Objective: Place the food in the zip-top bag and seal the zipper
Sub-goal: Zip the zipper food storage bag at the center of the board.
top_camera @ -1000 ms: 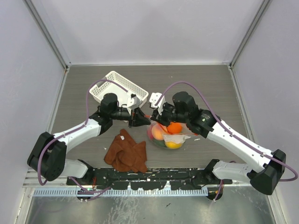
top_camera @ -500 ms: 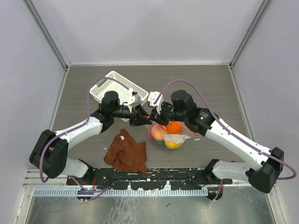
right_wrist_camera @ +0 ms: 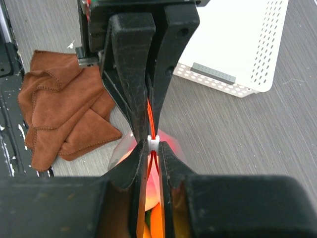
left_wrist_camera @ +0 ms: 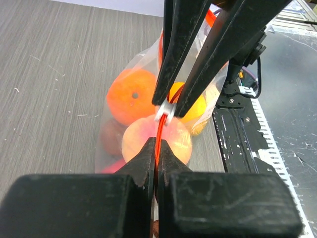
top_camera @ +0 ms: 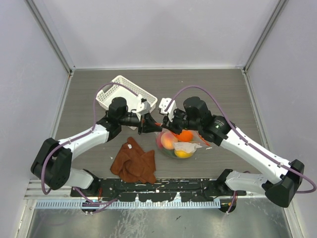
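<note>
The zip-top bag (top_camera: 177, 145) lies at the table's middle, its mouth lifted between both grippers. Inside it sits the food: an orange fruit (left_wrist_camera: 131, 95), a peach one (left_wrist_camera: 143, 141) and a yellow one (left_wrist_camera: 195, 106), with others partly hidden. The zipper (left_wrist_camera: 159, 131) is a thin orange-red strip running straight between the grippers. My left gripper (left_wrist_camera: 156, 145) is shut on that strip. My right gripper (right_wrist_camera: 153, 147) faces it, shut on the zipper's small white slider (right_wrist_camera: 153, 141). From above, the left gripper (top_camera: 143, 125) and right gripper (top_camera: 166, 125) stand tip to tip.
A white lattice basket (top_camera: 124, 91) stands just behind the left gripper. A crumpled brown cloth (top_camera: 134, 162) lies in front of the left arm, left of the bag. Grey walls close the table on three sides.
My left gripper loosened for a moment and has closed again on the zipper strip, at nearly the same place. The right gripper has kept its hold on the slider.
</note>
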`<state>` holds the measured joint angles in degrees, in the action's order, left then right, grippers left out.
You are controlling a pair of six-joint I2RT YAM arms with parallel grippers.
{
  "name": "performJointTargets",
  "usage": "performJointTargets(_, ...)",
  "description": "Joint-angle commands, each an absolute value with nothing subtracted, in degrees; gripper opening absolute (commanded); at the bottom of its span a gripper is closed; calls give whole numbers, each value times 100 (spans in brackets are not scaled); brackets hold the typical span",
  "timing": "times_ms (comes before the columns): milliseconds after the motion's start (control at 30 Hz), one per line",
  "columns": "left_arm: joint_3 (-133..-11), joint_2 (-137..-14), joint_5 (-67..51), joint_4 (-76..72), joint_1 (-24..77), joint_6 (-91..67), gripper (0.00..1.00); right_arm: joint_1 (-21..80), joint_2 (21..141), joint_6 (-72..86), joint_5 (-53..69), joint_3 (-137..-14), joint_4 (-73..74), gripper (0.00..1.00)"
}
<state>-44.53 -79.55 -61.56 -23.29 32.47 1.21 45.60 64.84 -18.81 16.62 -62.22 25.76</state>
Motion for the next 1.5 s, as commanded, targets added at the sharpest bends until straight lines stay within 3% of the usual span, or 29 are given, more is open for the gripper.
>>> performJointTargets(0, -4559, -7685, -5919, -2375, 3223, 311, 0, 4466, 6105, -1990, 1225, -6370, 2903, 1)
performJointTargets(800, -4570, -7497, -4356, -2183, 3032, 53, 0, 4294, 5211, -1828, 65, -5998, 3655, 1)
performJointTargets(1467, -4556, -7597, -3881, -2692, 2620, -618, 0, 4228, 4755, -1609, -544, -5780, 4087, 1)
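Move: The right hand already grips the white slider, about 3 cm to the right of the left hand, which holds the closed end of the red zipper. From the right hand, the zipper's open end lies roughly 18 cm to the right, 5 cm back and 8 cm lower. The peach is about 3 cm back, 2 cm right and 9 cm below; the orange is 9 cm right, 2 cm back and 9 cm below. The white basket's middle is some 18 cm ahead of the left hand, 15 cm to its left and 13 cm lower. Keeping its pinch on the slider, the right hand draws it about 10 cm to the right along the zipper, over the fruit towards the open end, staying nearly level and turning some 20 degrees clockwise. The left hand keeps hold of the closed end and pulls against it, slowly at first, going forward nearly 8 cm and a little left towards the basket while swinging counter-clockwise, so that the red strip is stretched taut between the hands. ##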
